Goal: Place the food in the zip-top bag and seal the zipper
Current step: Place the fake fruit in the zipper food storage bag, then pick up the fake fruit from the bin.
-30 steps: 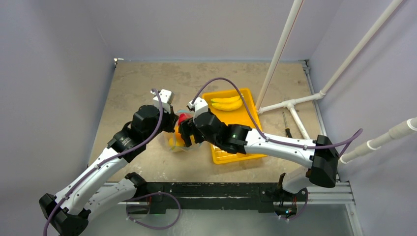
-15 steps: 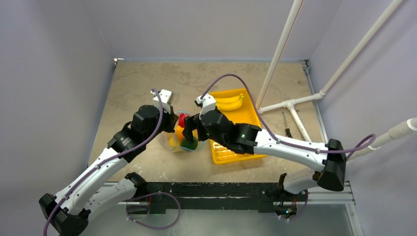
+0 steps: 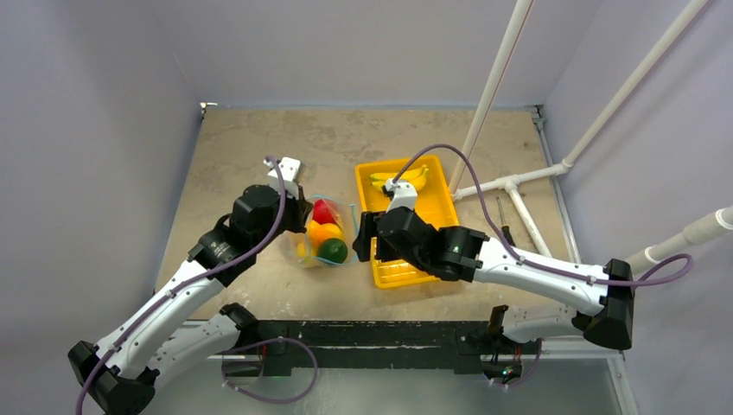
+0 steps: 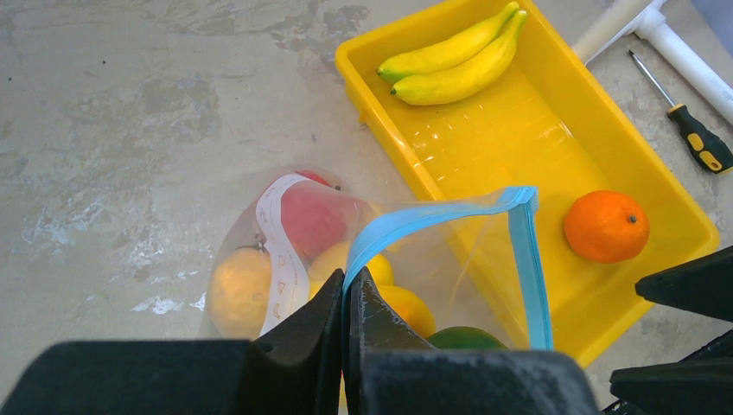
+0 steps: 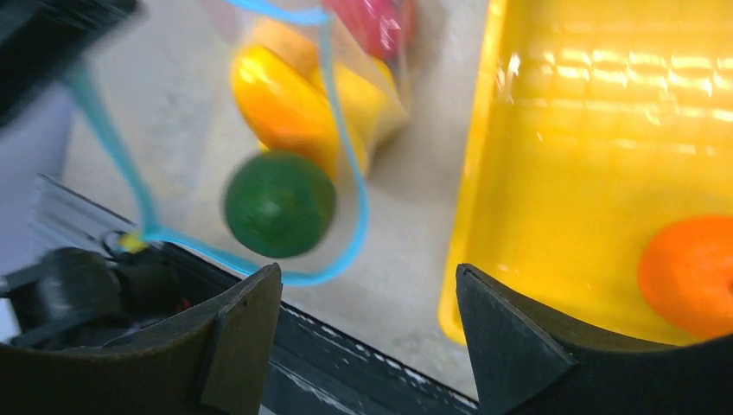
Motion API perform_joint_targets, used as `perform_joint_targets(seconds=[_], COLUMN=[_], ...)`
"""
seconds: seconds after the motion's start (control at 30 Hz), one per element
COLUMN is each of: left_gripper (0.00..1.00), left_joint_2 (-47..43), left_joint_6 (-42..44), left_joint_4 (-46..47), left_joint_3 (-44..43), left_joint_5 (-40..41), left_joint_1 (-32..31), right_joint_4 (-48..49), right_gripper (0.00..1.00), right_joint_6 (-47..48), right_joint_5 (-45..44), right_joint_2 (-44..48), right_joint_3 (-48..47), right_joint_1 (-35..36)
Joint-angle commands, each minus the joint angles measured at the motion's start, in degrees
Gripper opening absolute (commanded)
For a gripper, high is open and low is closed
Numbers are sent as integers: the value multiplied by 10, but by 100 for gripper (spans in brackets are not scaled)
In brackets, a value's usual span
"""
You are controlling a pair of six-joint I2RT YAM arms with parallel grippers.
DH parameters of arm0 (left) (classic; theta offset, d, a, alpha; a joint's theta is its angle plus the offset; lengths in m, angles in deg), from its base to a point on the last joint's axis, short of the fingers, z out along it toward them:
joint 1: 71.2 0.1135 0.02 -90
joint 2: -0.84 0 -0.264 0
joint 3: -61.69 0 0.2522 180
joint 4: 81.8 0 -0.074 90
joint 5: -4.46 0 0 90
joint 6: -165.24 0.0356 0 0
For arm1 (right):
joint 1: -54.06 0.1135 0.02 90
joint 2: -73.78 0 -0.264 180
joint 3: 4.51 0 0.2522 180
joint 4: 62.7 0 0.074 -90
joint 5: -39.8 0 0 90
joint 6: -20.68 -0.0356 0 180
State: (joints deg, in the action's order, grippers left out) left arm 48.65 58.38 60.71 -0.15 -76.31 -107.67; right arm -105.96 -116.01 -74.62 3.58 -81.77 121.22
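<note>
The clear zip-top bag (image 3: 327,238) stands on the table left of the tray, its mouth held open. My left gripper (image 4: 348,281) is shut on the teal zipper (image 4: 432,216) at the bag's left edge. Inside the bag lie a red fruit (image 4: 307,216), orange and yellow ones (image 3: 324,232) and a green one (image 5: 278,203). My right gripper (image 5: 367,275) hangs open with nothing between its fingers, over the gap between the bag and the yellow tray (image 3: 436,207). In the tray lie bananas (image 4: 454,60) and an orange (image 4: 606,226).
A screwdriver (image 3: 503,218) lies right of the tray beside white pipes (image 3: 510,186). Lavender walls close in the table on the left, back and right. The black mounting rail (image 3: 380,333) runs along the near edge.
My right gripper pulled out of the bag mouth and moved right toward the tray, leaving the green fruit in the bag. The left gripper kept its hold on the zipper.
</note>
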Motion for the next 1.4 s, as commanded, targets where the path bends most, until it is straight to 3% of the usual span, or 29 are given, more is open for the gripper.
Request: perform_joint_targets(seconds=[0.0,0.13,0.27,0.6,0.87,1.37], left_gripper=[0,0,0,0,0,0], left_joint_2=[-13,-16,-17,-17,-15,-23], left_joint_6=[5,5,5,4,4,3], left_joint_4=[5,5,5,7,7,10], left_joint_3=[-12,-11,-12,-12,-12,-11], left_joint_5=[8,8,6,0,-4,-17], left_joint_1=[-2,-1,-2,-2,-1,-2], right_joint_4=[-67,-106,-172,-174,-175,-175], right_gripper=[75,74,83,91,99,99], right_joint_6=[-77,-140,-211,-217,-227,-227], right_joint_5=[23,21,-28,-89,-100,-88], right_joint_2=[14,22,15,27,38,-92], right_joint_3=[43,77,82,85,87,88], right_joint_1=[1,0,-8,-130,-185,-207])
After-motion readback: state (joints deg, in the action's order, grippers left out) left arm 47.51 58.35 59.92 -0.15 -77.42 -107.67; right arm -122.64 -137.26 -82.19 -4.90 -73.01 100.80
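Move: In the yellow tray, the orange lies about 7 cm ahead of the right hand, some 17 cm to its right and 18 cm below. From that same hand the bananas are about 28 cm ahead and 9 cm right, and the avocado in the bag is roughly 8 cm ahead and 8 cm left. From the left hand, the orange is about level fore-and-aft, some 31 cm to the right. Swinging away from the bag, the right hand first sinks about 9 cm while easing back 3 cm and going right. It then sweeps right and forward over the tray, turning about 40 degrees clockwise and tipping its fingers more steeply down. The fingers spread to fully open, and a last drop of some 5 cm brings them around the top of the orange, slightly to its left, without closing. ##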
